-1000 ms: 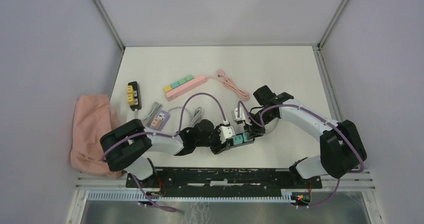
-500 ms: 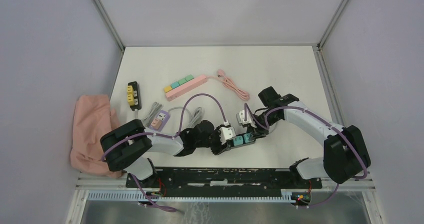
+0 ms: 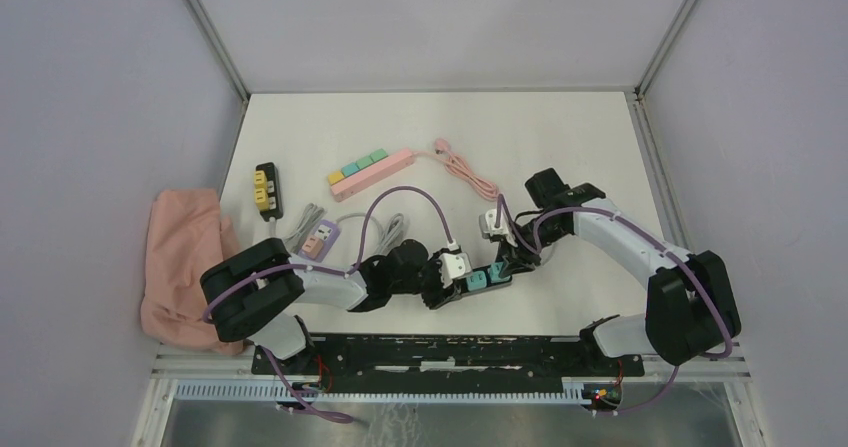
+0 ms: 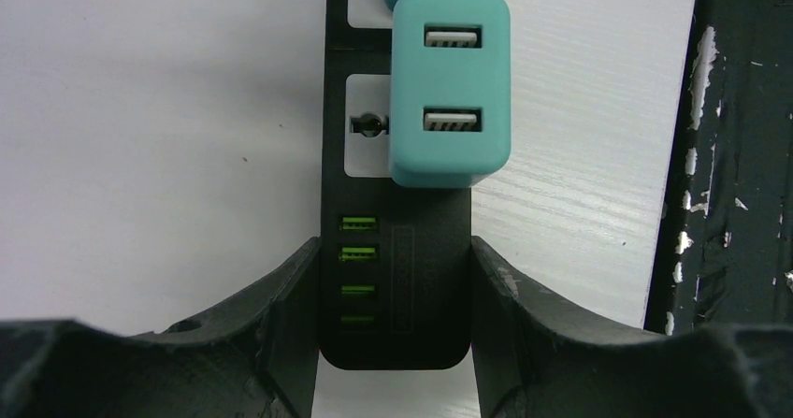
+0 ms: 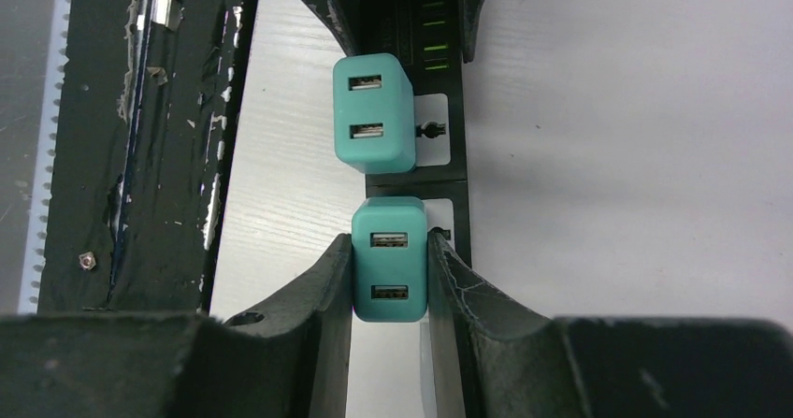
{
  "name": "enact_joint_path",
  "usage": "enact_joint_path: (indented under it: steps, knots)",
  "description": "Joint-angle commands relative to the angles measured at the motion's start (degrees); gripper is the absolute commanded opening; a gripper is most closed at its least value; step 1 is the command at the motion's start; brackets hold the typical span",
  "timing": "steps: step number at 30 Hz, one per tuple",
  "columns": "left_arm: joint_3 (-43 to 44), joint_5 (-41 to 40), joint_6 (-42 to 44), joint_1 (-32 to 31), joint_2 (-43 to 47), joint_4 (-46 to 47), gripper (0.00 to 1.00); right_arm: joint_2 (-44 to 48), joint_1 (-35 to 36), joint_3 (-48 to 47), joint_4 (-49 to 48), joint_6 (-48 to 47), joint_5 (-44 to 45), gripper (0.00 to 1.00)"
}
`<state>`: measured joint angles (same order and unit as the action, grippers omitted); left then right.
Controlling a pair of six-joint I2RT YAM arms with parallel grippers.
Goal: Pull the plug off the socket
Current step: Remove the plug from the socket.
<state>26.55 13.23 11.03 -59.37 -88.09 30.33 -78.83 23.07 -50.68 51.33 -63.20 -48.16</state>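
Observation:
A black socket strip (image 3: 462, 289) with green USB ports lies near the table's front edge. Two teal plugs stand in a row along it. My left gripper (image 4: 393, 329) is shut on the strip's (image 4: 397, 278) USB end, and one teal plug (image 4: 450, 91) sits just beyond its fingers. My right gripper (image 5: 389, 292) is shut on the other teal plug (image 5: 388, 259) at the strip's (image 5: 458, 161) far end, with a finger pressed on each side. The first plug (image 5: 374, 114) shows further along. Whether the gripped plug's pins are still in the socket is hidden.
A pink strip (image 3: 370, 172) with coloured plugs and a pink cable (image 3: 468, 175) lie further back. A black block (image 3: 267, 189) with yellow sockets, a small purple strip (image 3: 320, 238) and a grey cable lie left. Off the table's left edge lies a pink cloth (image 3: 185, 267). A black rail (image 3: 450, 352) runs along the front.
My right arm's wrist has swung to the right, staying shut on its teal plug. The black strip and my left gripper have stayed in place.

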Motion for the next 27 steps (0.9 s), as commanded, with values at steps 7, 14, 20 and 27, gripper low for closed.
enact_joint_path:
  steps: [7,14,20,27]
  knots:
    - [0.5,-0.4,2.0,0.1,0.1,-1.6,0.03,-0.2,-2.4,-7.0,12.9,-7.9,-7.1,0.0]
    - [1.2,-0.7,1.3,0.1,-0.3,-2.3,0.06,0.3,-8.7,-9.4,16.8,-8.2,-13.0,0.0]
    - [1.4,-3.4,-1.8,0.1,0.5,-2.7,0.52,0.7,-13.9,-11.2,9.9,7.2,-14.1,0.0]
    - [-0.6,-4.6,-4.2,0.1,4.9,-1.4,0.88,1.7,-20.8,-9.7,-2.1,24.7,-18.5,0.0]
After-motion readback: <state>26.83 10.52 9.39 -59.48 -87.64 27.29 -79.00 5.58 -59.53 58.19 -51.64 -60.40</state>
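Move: The right teal plug, at the power strip's cord end, is already between the right fingers, practically at that hand's point. From the right hand, the left teal plug is about 5 cm left, 2 cm back and 1 cm lower; the strip's middle lies roughly 6 cm left, 2 cm back and 4 cm down. The left hand still grips the strip's other end; from it the right teal plug is about 10 cm right, 3 cm ahead and 3 cm higher. The right teal plug, still pinched, is drawn up out of its socket by the right hand, slowly at first, rising some 6.5 cm, then also swinging forward and rightward away from the strip while the wrist turns clockwise, about 20 degrees. The left hand holds the strip's end nearly still, then opens its fingers and lets go at the last. ##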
